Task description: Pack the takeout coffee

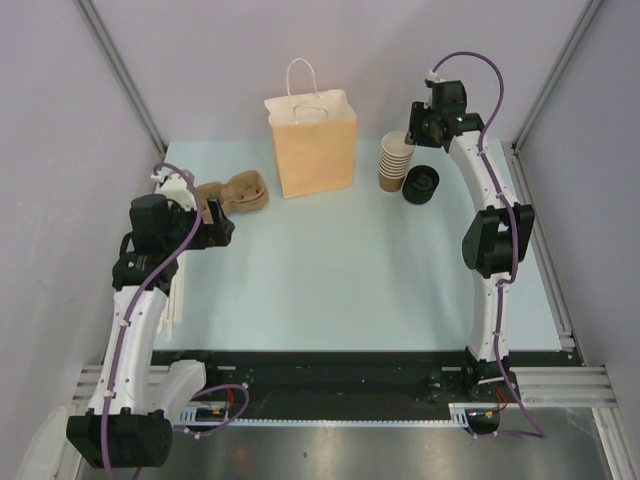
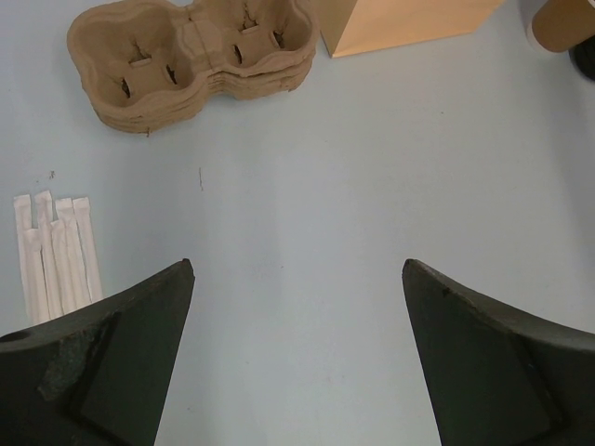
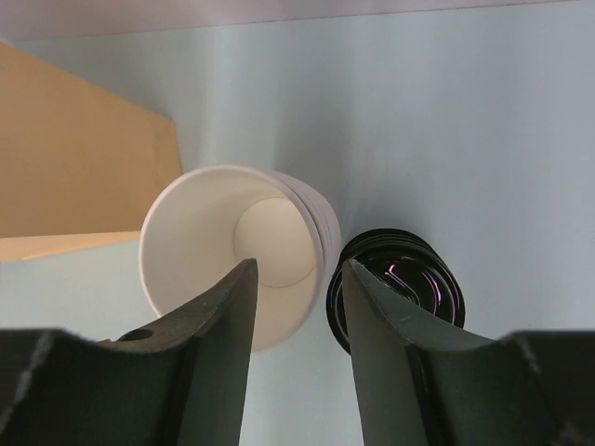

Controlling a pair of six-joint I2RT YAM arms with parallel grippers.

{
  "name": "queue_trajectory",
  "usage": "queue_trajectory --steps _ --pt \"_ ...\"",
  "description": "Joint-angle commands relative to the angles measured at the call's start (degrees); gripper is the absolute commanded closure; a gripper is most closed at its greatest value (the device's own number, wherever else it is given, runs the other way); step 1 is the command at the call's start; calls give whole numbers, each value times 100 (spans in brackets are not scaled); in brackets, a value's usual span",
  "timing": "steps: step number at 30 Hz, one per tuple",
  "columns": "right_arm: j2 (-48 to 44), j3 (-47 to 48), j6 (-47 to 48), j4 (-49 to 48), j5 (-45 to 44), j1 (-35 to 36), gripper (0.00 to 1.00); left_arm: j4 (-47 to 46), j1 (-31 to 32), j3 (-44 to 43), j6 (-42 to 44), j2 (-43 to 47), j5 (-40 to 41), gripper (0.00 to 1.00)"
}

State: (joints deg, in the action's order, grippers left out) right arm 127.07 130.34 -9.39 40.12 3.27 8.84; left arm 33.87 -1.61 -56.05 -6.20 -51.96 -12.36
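No lidded takeout coffee shows in any view. A stack of lidless tan paper cups (image 1: 394, 160) stands at the back right beside a pile of loose black lids (image 1: 421, 184). My right gripper (image 1: 410, 130) hovers over the stack. In the right wrist view its jaws (image 3: 299, 263) straddle the top cup's (image 3: 232, 242) right wall, one finger inside the white interior, the other between cup and lids (image 3: 409, 279), with a gap still showing. My left gripper (image 1: 222, 232) hangs wide open over bare table (image 2: 297, 279), holding nothing.
A tan paper bag with handles (image 1: 312, 145) stands upright at the back centre, its side also in the right wrist view (image 3: 74, 158). A stack of pulp cup carriers (image 2: 195, 60) lies at the left. White paper-wrapped sticks (image 2: 54, 255) lie near the left edge.
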Motion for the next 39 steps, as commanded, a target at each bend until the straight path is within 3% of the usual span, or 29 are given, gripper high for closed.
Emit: queue_trajectory --steps 1,13,18,28,39 --pt "117 360 -72 -180 -98 30 58 -214 29 -37 -136 -24 -100 0" --pt "205 404 -98 -171 -168 30 72 -240 20 -64 -145 -86 -153 0" --pt "248 439 -98 -180 -134 21 73 -231 29 -55 -127 -95 -118 0" --pt "214 571 -239 -118 -46 -5 100 -196 20 -108 -171 -200 -91 1" --pt "-32 562 -511 -101 323 -84 100 -214 20 -125 -206 -279 -118 0"
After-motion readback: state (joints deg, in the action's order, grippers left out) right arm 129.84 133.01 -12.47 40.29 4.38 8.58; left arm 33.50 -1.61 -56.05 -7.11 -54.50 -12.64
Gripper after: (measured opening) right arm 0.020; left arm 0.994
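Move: The top cup of the stack has its middle about 4 cm to the right hand's left, roughly 1 cm ahead and some 5 cm below; the open fingers already straddle its right-hand rim. The black lids stand about 4 cm right, 3 cm back and 13 cm below. The paper bag is some 23 cm left, 4 cm ahead, its middle roughly 2 cm lower. From the left hand the top cup lies about 30 cm ahead, 40 cm right and 8 cm lower. The right hand pinches the right-hand wall of the top cup at its rim, one finger inside the mouth and the other outside. It eases down about 1.5 cm and forward about 1 cm as the half-open fingers close to nearly shut, then creeps up and left by roughly half a centimetre, keeping the pinch. ##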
